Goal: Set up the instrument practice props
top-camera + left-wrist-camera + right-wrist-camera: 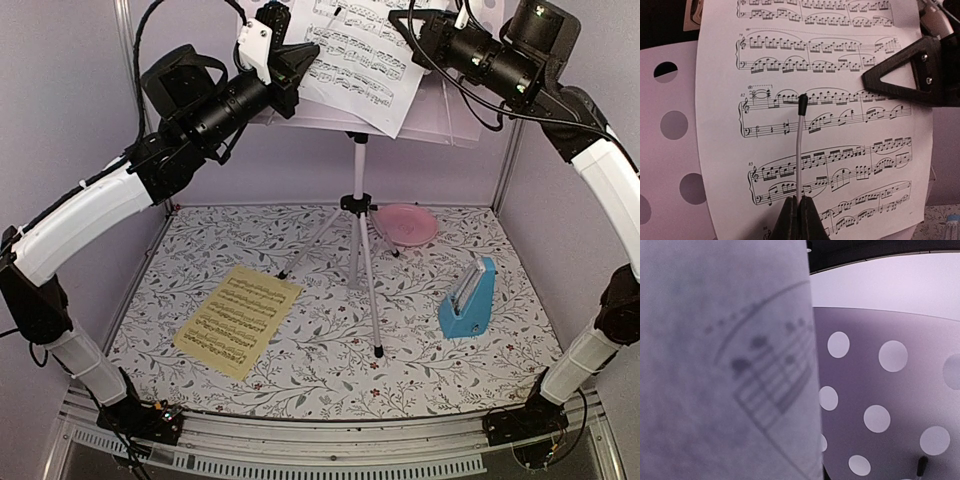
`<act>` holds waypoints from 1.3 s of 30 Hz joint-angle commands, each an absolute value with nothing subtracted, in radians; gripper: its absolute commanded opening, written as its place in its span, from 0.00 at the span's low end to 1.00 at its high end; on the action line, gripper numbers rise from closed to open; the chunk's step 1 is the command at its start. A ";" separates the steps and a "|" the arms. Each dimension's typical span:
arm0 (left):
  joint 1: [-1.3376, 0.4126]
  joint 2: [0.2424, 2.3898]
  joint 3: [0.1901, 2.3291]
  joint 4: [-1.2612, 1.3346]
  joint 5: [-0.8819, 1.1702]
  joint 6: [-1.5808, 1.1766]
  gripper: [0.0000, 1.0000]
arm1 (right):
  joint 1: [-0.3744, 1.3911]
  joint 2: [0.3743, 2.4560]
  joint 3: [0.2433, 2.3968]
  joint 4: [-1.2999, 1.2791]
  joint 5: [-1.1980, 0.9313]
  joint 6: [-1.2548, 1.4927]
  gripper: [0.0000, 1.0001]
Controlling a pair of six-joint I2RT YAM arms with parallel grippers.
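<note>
The silver tripod music stand (358,235) stands mid-table, its perforated pale desk (445,112) at the top. The white sheet of music (360,60) lies tilted against the desk. My left gripper (300,62) is shut on the stand's thin wire page holder (799,150), which lies over the sheet (840,150). My right gripper (412,22) is at the sheet's upper right edge. One of its fingers (900,75) lies on the paper, and the sheet (715,365) fills the left half of its view. The yellow sheet (238,320) lies flat front left. The blue metronome (468,300) stands right.
A pink round plate (405,223) sits behind the stand's right leg. The tripod legs (372,310) spread over the floral mat. Pale walls close in the back and both sides. The desk's holes show in the right wrist view (890,390).
</note>
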State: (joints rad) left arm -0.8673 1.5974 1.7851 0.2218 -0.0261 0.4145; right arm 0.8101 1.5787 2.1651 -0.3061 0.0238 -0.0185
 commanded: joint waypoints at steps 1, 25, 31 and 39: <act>-0.861 1.594 1.798 0.303 0.025 0.405 0.00 | 0.804 1.641 2.234 -0.307 -0.031 -0.102 0.00; -0.862 1.601 1.772 0.309 0.065 0.403 0.00 | 0.804 1.764 2.315 -0.211 -0.174 -0.231 0.00; -0.861 1.607 1.775 0.310 0.072 0.396 0.00 | 0.806 1.779 2.324 -0.200 -0.200 -0.256 0.00; -0.861 1.610 1.774 0.311 0.076 0.393 0.00 | 0.805 1.799 2.326 -0.178 -0.220 -0.279 0.01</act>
State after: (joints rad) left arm -0.8654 1.6047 1.7691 0.2569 0.0425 0.4065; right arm 0.8101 1.7809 2.3013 -0.2115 -0.1928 -0.2596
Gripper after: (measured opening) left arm 0.031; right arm 0.009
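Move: The right hand already grips the sheet music by its right side, with the left clip rod's black tip about 7 cm to its left, roughly level in reach and 1 cm lower. From that hand, the right clip rod's tip is some 6 cm to the right, 5 ahead and 5 lower. The left hand pinches the left clip rod below its tip, which stands about 2 cm ahead, 3 to the right and 5 higher. The right hand keeps its pinch on the sheet music and carries it about 7 cm to the left across the face of the stand, first briskly and then slowing, until its fingertips come just behind the upper part of the left clip rod, tipping the fingers upward and turning a little counter-clockwise, near 20 degrees in all. Meanwhile the left hand stays almost in place, easing back barely a centimetre with its fingers shut, and keeps holding the left clip rod out in front of the sheet. ##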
